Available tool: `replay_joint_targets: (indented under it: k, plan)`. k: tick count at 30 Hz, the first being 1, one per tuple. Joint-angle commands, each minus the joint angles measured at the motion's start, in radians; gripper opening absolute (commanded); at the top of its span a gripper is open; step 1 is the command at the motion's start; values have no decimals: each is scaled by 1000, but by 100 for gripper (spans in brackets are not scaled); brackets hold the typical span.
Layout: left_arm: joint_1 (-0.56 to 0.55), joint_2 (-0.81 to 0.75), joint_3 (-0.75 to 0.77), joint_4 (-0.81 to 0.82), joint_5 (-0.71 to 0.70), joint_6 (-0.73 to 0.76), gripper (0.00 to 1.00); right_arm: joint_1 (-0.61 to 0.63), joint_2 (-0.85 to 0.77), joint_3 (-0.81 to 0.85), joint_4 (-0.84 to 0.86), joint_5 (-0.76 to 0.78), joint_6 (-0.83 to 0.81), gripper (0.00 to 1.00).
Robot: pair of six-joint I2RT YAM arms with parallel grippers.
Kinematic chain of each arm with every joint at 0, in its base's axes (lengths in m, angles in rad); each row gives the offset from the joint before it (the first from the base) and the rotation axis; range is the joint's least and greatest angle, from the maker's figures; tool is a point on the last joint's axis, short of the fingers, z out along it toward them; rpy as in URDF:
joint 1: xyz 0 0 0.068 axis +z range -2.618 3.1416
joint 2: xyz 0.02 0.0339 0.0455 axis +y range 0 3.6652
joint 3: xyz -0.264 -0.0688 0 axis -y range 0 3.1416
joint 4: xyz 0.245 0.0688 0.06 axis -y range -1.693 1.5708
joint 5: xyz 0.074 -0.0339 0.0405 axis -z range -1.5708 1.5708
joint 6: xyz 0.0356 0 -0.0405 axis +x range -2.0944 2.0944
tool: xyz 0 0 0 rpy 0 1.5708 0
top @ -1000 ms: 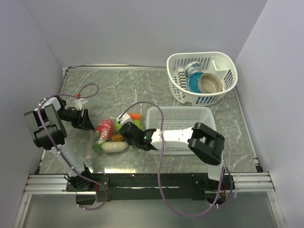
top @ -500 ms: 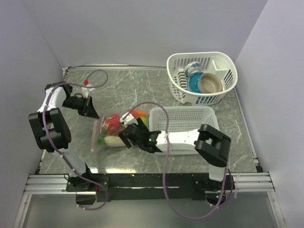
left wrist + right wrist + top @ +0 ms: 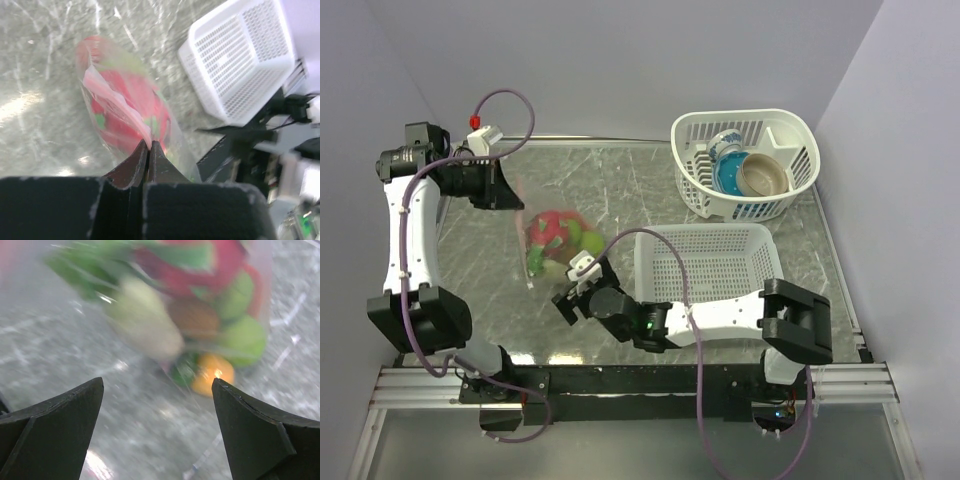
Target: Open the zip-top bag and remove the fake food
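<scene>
The clear zip-top bag (image 3: pixel 532 232) hangs tilted above the table, blurred, its pinkish zip strip (image 3: pixel 117 102) uppermost. My left gripper (image 3: pixel 506 196) is raised at the back left and shut on that strip, with the jaws pressed together on the pink edge (image 3: pixel 148 143). The fake food (image 3: pixel 556 243) is bunched in the bag's low end: red pieces, green balls (image 3: pixel 245 337), an orange (image 3: pixel 212 372) and a cream oblong (image 3: pixel 147 322). My right gripper (image 3: pixel 572 291) is open just in front of and below the bag (image 3: pixel 200 295), and nothing lies between its fingertips (image 3: pixel 157 382).
A white rectangular slotted basket (image 3: pixel 744 237) stands right of the bag, partly under my right arm. A rounder white basket (image 3: pixel 790 120) at the back right holds a blue-patterned cup (image 3: pixel 725 150) and a tan bowl (image 3: pixel 765 175). Walls close in on three sides.
My left gripper shut on the bag's zip strip and lifted it up and toward the back left. The right gripper opened and rose.
</scene>
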Motion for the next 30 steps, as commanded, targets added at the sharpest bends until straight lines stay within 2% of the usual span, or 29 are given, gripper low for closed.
replay_joint_targets:
  k: [1,7,11,20,24,27,28,30]
  plan:
    - [-9,-88,66,52,23,-212,1,15,29,58,197,27,-48,97]
    - [-11,-151,35,124,-1,-320,1,22,44,75,286,27,-20,97]
    - [-11,-178,3,159,-51,-373,1,48,38,84,335,23,-58,96]
    - [-11,-181,-13,176,-65,-381,1,74,67,115,330,-43,-80,96]
    - [-11,-180,-2,162,-68,-378,1,74,106,140,335,-45,-72,92]
    - [-11,-181,12,138,-80,-366,1,65,118,156,324,-60,-43,74]
    - [-11,-183,13,135,-86,-363,1,55,119,159,323,-63,-42,62]
    - [-9,-192,12,121,-97,-354,1,45,112,159,315,-85,-43,49]
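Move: The slider hangs at the near lower end of the bag's pink zip, about 10 cm to the right hand's left, roughly level with it fore and aft, and some 3 cm higher. The food bundle in the bag is about 10 cm ahead of the right hand, 3 cm left and slightly lower. The white basket stands about 30 cm to the right hand's right, 5 cm ahead and 13 cm below. From the left hand, the slider is some 13 cm back, 2 cm right and 9 cm lower. Leftward and up, then also a little back, the wide-open right hand travels about 9 cm to the zip slider, its fingers tilting up some 15 degrees to nearly level; at the end it sinks slightly and starts closing around the slider. The left hand keeps its pinch on the bag's top corner, lifting it about 4 cm and turning counter-clockwise. ##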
